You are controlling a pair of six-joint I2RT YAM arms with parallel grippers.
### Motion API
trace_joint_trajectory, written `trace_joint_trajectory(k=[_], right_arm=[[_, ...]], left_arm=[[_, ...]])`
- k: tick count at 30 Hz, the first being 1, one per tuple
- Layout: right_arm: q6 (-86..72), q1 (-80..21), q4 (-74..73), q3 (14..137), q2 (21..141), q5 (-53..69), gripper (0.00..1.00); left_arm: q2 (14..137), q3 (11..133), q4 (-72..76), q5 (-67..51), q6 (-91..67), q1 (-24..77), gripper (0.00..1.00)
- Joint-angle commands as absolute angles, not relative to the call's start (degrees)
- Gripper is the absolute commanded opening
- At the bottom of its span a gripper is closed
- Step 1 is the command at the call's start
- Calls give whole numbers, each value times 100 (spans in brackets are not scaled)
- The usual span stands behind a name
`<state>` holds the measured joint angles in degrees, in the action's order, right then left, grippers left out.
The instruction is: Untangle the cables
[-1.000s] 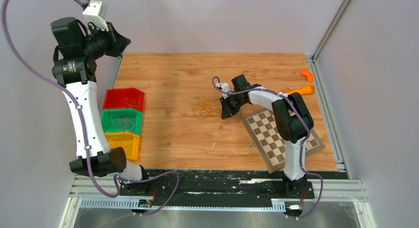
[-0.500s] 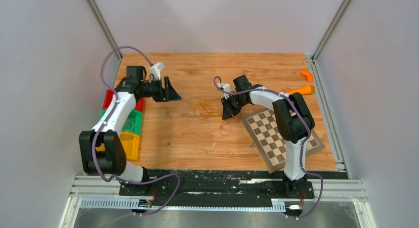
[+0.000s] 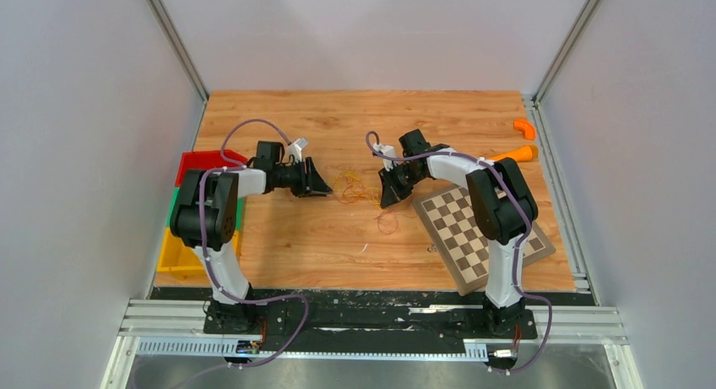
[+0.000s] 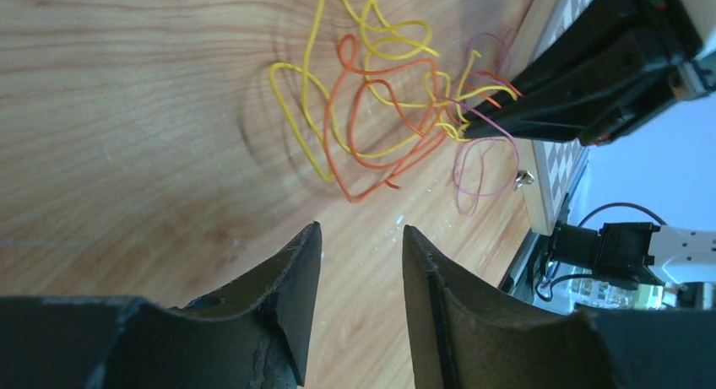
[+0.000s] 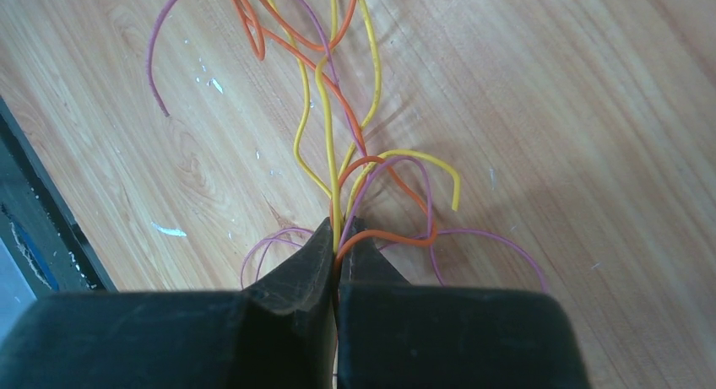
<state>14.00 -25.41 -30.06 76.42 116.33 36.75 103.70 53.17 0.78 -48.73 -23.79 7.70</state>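
The cables (image 3: 348,186) lie as a loose tangle of thin yellow, orange and purple strands on the wooden table (image 3: 287,119). My right gripper (image 3: 385,195) presses down at the tangle's right edge. In the right wrist view this gripper (image 5: 339,224) is shut on yellow and orange strands (image 5: 332,170) that run between its fingertips. My left gripper (image 3: 324,186) lies low just left of the tangle, pointing at it. In the left wrist view its jaws (image 4: 359,229) stand open and empty, a short way from the strands (image 4: 435,110).
Red (image 3: 198,159) and yellow (image 3: 173,256) bins stand at the table's left edge, partly behind the left arm. A chessboard (image 3: 481,233) lies under the right arm. Two orange pieces (image 3: 523,127) (image 3: 517,154) sit at the back right. A purple loop (image 3: 386,221) lies near the tangle.
The left arm swung down from high at the back left to the table beside the tangle, and its jaws opened. The right arm kept still, holding the strands.
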Motion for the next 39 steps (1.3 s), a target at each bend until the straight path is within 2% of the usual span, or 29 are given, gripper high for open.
trace_joint_trajectory(k=[1, 5, 11, 13, 15, 16, 18, 19, 23, 27, 31, 39], right_arm=[[1404, -2536, -3254, 7543, 11691, 3675, 0], [1371, -2536, -3256, 7582, 11749, 3702, 0], [1371, -2532, -3267, 7581, 11791, 3652, 0], [1367, -2534, -3267, 7574, 11795, 3628, 0], [1379, -2535, -3266, 7563, 11799, 3578, 0], [1387, -2533, -3266, 7558, 11798, 3538, 0], [1405, -2536, -3267, 7548, 11794, 3469, 0], [1414, -2531, -3273, 7550, 11820, 3374, 0], [1415, -2522, -3286, 7541, 11910, 3136, 0], [1444, -2520, -3295, 7539, 11956, 2929, 0], [1532, -2514, -3304, 7521, 11958, 2763, 0], [1655, -2501, -3306, 7343, 11857, 2654, 1]], left_arm=[[10759, 5327, 1004, -4970, -2760, 906, 46], [11046, 5305, 1337, -4929, -2958, 1012, 42], [11396, 5300, 1707, -4867, -3224, 1201, 41], [11429, 5306, 1813, -4858, -3256, 1217, 37], [11350, 5343, 1754, -4878, -3241, 1219, 25], [11141, 5339, 1694, -4865, -3159, 1221, 14], [10607, 5306, 1395, -4792, -2870, 1224, 2], [10379, 5299, 1039, -4766, -2625, 1227, 1], [8844, 5667, -434, -4834, -2116, 1187, 0], [7819, 6405, -1331, -5002, -2008, 1046, 0], [7465, 7373, -1932, -5086, -2049, 719, 0], [7671, 9470, -2561, -5075, -2055, -432, 0]])
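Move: The nearby tangle of orange and yellow cable lies about 5 cm to the left hand's right, 1 cm ahead and some 4 cm below its open fingers. The right fingertips, pinching the bundle at the table, are roughly 10 cm right of the left hand, 3 cm back and 4 cm lower. A small purple loop lies about 11 cm right, 6 cm back, also 4 cm below. From the right hand, the tangle's middle is about 6 cm left and 4 cm ahead, level. Down and to the right, some 3 cm each, the open left hand sinks to the near loops and shuts on the orange and yellow cable. It then hauls them quickly up nearly 38 cm, drifting left late in the rise away from the right hand while its fingers tip up some 40 degrees; the right hand stays put and keeps the bundle pinched low. ##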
